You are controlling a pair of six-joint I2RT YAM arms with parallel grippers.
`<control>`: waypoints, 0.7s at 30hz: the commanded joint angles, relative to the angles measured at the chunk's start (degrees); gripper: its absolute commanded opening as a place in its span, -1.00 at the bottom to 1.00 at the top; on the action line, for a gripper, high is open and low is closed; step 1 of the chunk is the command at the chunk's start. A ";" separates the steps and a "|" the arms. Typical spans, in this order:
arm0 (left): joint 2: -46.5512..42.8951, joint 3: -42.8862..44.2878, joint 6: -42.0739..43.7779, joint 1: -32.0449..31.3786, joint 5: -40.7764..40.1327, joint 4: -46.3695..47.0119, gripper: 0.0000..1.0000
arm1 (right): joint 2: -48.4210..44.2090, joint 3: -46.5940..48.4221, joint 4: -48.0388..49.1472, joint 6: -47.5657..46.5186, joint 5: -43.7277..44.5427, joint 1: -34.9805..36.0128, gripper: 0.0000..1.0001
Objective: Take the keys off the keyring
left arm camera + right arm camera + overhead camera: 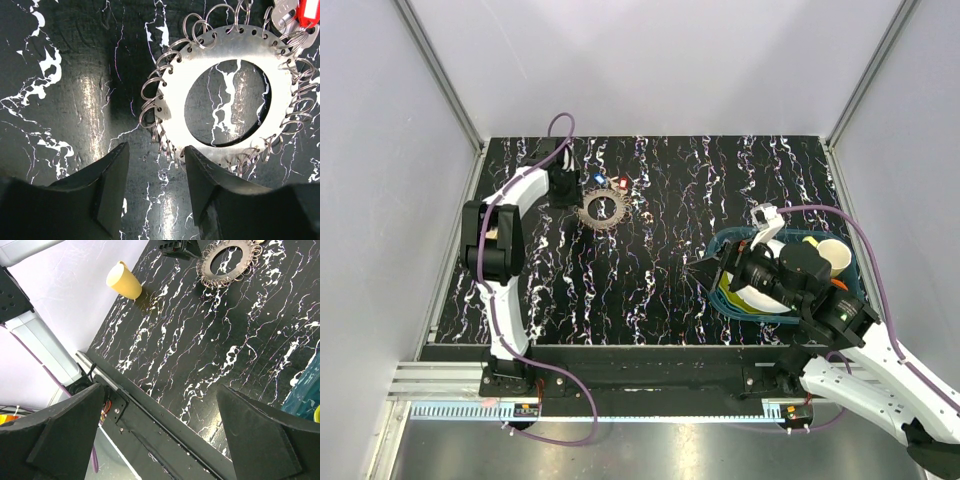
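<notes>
The keyring [604, 209] lies flat on the black marbled table at the back left, a silvery disc fringed with small split rings. A blue key [598, 180] and a red key [620, 183] lie at its far edge. My left gripper [565, 186] is just left of it, open and empty. In the left wrist view the keyring [172, 95] fills the upper right, the red key [307, 12] is at the top corner, and my left gripper [156, 150] is open at the ring's fringe. My right gripper [705, 272] is open and empty, far from the keyring [206, 262].
A blue bin [848, 290] with plates and cups stands at the right, under my right arm. A yellow cup [124, 280] stands by the left wall, behind my left arm. The table's near edge [165, 415] runs below my right gripper [160, 390].
</notes>
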 commanded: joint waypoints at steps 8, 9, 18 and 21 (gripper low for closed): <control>2.29 -1.54 -0.93 1.40 6.19 3.03 -0.04 | 3.02 1.87 2.98 -1.47 -0.18 0.23 0.99; 2.29 -1.71 -1.02 1.40 6.10 3.12 -0.04 | 3.11 1.96 2.98 -1.20 0.17 0.23 0.99; 2.11 -4.35 -3.04 1.40 9.43 4.88 -0.35 | 1.10 -1.90 6.32 -2.17 0.17 0.23 0.92; 1.06 -5.84 -3.57 1.40 9.70 5.06 -0.64 | 0.04 -2.17 6.50 -1.73 1.75 0.23 0.89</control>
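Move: Just right of the left hand lies the keyring, its middle about 6 cm to the right, 1 cm ahead and 4 cm below; its near left rim with the small wire rings is almost under the fingers. The red tag sits some 7 cm ahead and 12 cm right of that hand, the blue tag about 9 cm ahead and 5 cm right. From the right hand the keyring is roughly 30 cm ahead, 23 cm left and 28 cm below. Sinking about 3.5 cm onto the keyring's near left rim, the left hand eases back some 1.5 cm and a little right, rolling its left side down slightly and pointing the fingers more steeply. The fingers narrow from half open to about a quarter, mostly late, until their tips straddle the rim and a small wire ring there. ##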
